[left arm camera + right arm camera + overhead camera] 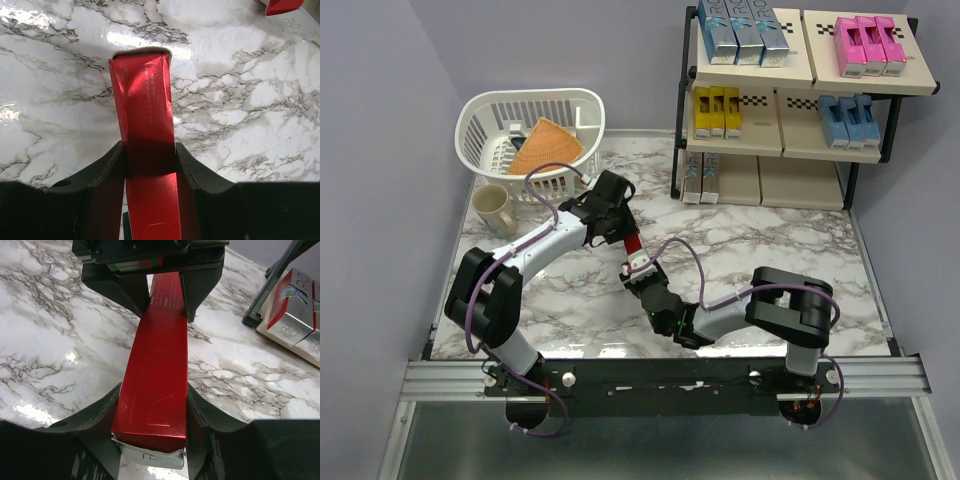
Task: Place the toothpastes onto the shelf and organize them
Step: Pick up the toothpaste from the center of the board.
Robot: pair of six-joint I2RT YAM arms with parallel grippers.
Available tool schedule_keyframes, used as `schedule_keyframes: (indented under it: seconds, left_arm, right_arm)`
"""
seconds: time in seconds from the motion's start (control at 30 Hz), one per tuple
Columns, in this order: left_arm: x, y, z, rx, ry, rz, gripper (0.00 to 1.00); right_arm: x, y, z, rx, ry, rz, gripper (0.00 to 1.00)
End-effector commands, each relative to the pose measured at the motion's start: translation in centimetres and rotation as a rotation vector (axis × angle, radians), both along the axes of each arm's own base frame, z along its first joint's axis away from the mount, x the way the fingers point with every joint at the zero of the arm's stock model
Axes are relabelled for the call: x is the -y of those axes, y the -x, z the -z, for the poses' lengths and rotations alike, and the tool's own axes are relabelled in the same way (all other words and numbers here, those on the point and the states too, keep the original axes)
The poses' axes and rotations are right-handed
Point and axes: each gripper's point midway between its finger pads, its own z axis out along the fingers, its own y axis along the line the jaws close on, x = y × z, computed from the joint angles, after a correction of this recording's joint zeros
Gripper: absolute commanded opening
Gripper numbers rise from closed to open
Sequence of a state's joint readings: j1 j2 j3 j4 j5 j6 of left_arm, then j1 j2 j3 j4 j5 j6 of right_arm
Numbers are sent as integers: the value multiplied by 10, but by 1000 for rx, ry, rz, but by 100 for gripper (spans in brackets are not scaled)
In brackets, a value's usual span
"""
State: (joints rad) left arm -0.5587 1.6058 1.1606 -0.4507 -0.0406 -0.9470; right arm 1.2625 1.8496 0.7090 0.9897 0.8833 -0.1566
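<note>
A red toothpaste carton (633, 246) hangs over the marble table between both arms. My left gripper (620, 225) is opening at its far end, letting go of it. My right gripper (638, 272) has its jaws against both sides of the near end (154, 410), shut on the carton (160, 365). The shelf (780, 150) at the back right holds silver-blue toothpastes (745, 30) and pink ones (868, 45) on top. Yellow (716, 110) and light blue (848, 120) cartons stand on the middle tier, and red-and-silver cartons (701, 180) on the bottom left.
A white plastic basket (582, 108) with an orange item (545, 148) inside stands at the back left. A beige mug (492, 205) sits just in front of it. The shelf's black leg (270, 287) and bottom cartons (292, 310) lie right of the held carton.
</note>
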Motion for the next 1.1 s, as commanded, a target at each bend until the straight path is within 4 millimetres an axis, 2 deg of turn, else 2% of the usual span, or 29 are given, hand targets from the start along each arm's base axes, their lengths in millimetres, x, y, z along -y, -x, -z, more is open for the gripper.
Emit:
schedule_keyframes:
  seconds: [0.0,0.07,0.1,0.17,0.2,0.27,0.33,0.37,0.4,0.47,0.53,0.57,0.63,0.67,0.7,0.83,0.87,0.9,0.97,1.0,1.07]
  left_arm:
    - [2,-6,-30,89,34,-6,49]
    - [3,-9,-36,118,21,23,57]
    - [2,-10,-37,123,9,30,69]
    - [-3,-12,-40,147,-41,67,79]
    - [-5,-15,-48,175,-52,69,84]
    - [-16,-22,-59,228,-105,61,89]
    - [-30,-31,-80,305,-133,27,94]
    - [-36,-33,-89,337,-148,10,96]
    - [-45,-33,-105,390,-168,3,99]
    - [-65,-38,-129,485,-220,-54,99]
    - [-86,-29,-154,590,-270,-68,99]
    - [-91,-29,-169,660,-272,-83,99]
    - [-109,-12,-186,758,-315,-76,99]
    - [-114,-9,-198,811,-308,-96,99]
    - [-128,3,-206,852,-322,-123,99]
    - [-156,30,-225,957,-377,-157,99]
    - [-160,34,-228,980,-397,-148,99]
    - [-165,43,-228,1006,-396,-151,99]
    - [-169,50,-230,1043,-392,-155,99]
    - [-173,56,-226,1058,-396,-151,99]
    - [-172,60,-225,1082,-382,-140,99]
  right_arm:
    - [12,-3,-3,10,6,79,44]
    - [12,-1,-5,1,-3,70,41]
    - [12,0,-5,-7,-7,66,36]
    - [12,6,-8,-47,-42,37,33]
    - [12,8,-7,-62,-55,27,30]
    - [12,12,-9,-92,-92,9,28]
    - [13,16,-16,-108,-126,-8,28]
    - [15,19,-13,-127,-115,-14,27]
    - [16,20,-21,-135,-143,-21,27]
    - [23,25,-14,-186,-165,-24,27]
    - [32,29,-18,-233,-239,-18,27]
    - [38,29,-14,-269,-231,-17,27]
    - [45,33,-11,-346,-282,-2,27]
    - [56,34,-16,-374,-302,-3,27]
    - [61,36,-17,-395,-322,-5,27]
    - [89,37,-24,-519,-473,12,26]
    - [103,35,-17,-552,-469,48,26]
    - [112,34,-29,-541,-512,56,26]
    - [135,31,-29,-556,-537,126,26]
    - [142,30,-43,-539,-585,128,26]
    - [170,25,-40,-560,-603,217,26]
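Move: The red toothpaste is already in both grippers: its middle lies about 6 cm ahead and 1 cm left of the right hand, and about 2 cm behind the left. The free spot beside the silver boxes on the bottom shelf is some 25 cm ahead and 25 cm right of the right hand, roughly 3 cm lower. The silver boxes stand just left of that spot, 25 cm ahead and 19 cm right of the right hand. The toothpaste passes over to the right gripper, which keeps its pinch near the close end while the left fingers spread wide and let go. The left hand then climbs steeply and swings left, back towards the mug side, its fingers tipping up nearly 60 degrees. The right hand first eases back slightly, then carries the toothpaste about 13 cm right and 5 cm up, rolling its left side up and tipping down. ##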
